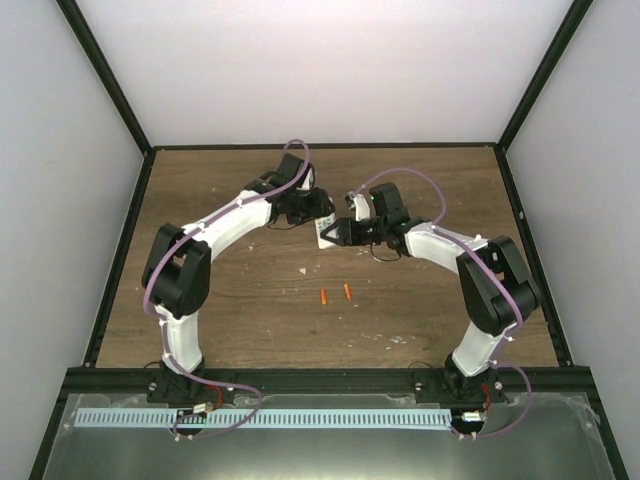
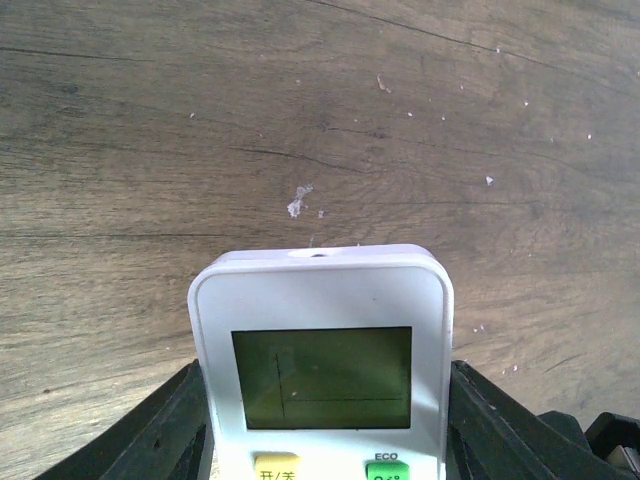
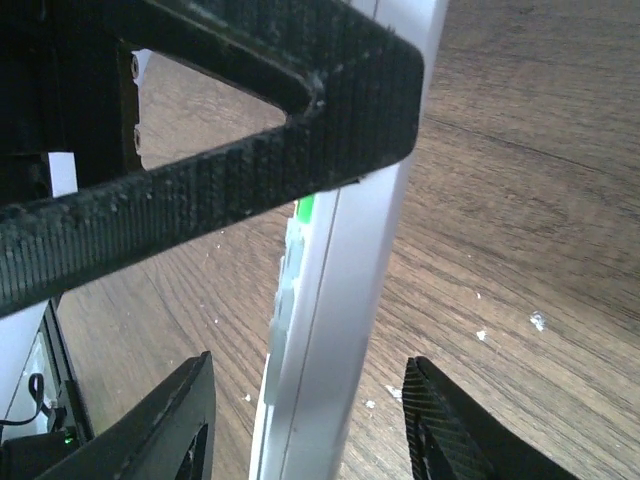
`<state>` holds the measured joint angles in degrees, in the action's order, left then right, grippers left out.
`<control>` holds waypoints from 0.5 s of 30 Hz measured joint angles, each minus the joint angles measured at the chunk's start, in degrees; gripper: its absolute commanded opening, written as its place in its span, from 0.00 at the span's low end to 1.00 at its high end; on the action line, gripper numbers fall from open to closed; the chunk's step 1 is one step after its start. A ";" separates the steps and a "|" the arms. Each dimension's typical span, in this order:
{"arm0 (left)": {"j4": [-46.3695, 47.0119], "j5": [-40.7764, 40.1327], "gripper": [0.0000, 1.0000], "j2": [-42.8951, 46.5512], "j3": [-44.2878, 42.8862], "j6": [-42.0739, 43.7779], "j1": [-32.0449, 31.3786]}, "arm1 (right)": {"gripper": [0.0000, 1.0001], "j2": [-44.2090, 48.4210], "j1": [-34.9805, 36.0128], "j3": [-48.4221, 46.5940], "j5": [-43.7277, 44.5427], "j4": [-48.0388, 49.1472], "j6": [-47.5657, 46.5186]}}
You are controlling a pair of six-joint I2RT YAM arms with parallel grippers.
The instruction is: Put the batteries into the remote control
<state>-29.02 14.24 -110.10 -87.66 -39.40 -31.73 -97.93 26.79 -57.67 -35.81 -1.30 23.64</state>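
The remote control (image 1: 326,232), a white handset with a pale green screen, is held above the table at the back middle. My left gripper (image 1: 318,222) is shut on it; in the left wrist view its black fingers (image 2: 180,420) press both sides of the remote control (image 2: 322,350), screen end pointing away. My right gripper (image 1: 335,236) reaches in from the right. In the right wrist view the remote control (image 3: 345,300) stands edge-on between the jaws of my right gripper (image 3: 310,400), with a gap on each side. Two orange batteries (image 1: 323,297) (image 1: 347,291) lie on the table nearer the arms.
One black finger of the left gripper (image 3: 250,130) crosses the top of the right wrist view. The brown wooden table (image 1: 240,300) has black frame rails (image 1: 120,260) along its left and right edges and white walls behind. Small white specks (image 2: 298,200) dot the wood.
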 measured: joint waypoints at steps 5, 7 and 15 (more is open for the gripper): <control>0.35 -0.55 0.07 0.79 0.85 -0.98 -0.17 | 0.31 -0.15 0.02 -0.83 -0.74 -0.02 -0.39; 0.42 -1.11 0.07 1.01 1.07 -1.25 -0.22 | 0.31 -0.20 0.04 -1.07 -0.98 -0.11 -0.57; 0.87 -3.23 0.07 1.57 1.33 -2.62 -0.31 | 0.22 -0.81 0.04 -1.55 -1.29 -0.72 -0.72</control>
<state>-28.14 11.00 -108.53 -86.32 -42.02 -32.03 -98.74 26.83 -59.22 -37.10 -2.02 22.92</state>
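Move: My left hand already grips the remote control by its display end; the remote's middle lies about 4 cm back and 1 cm right of that hand, nearly level with it. From my right hand, its fingers open around the free end, the remote's middle is some 2 cm ahead and 1 cm left. On the table some 12 cm below my right hand, one battery lies 14 cm back and 2 cm left, the other 13 cm back and 4 cm right. I close my right fingers around the free end of the remote, one on the key side and one on the back, taking their gap down to about half, while the hand itself eases only some 0.5 cm left and up. My left hand keeps its grip on the display end, shifts barely 1 cm left and up and turns about 5 degrees counter-clockwise. ##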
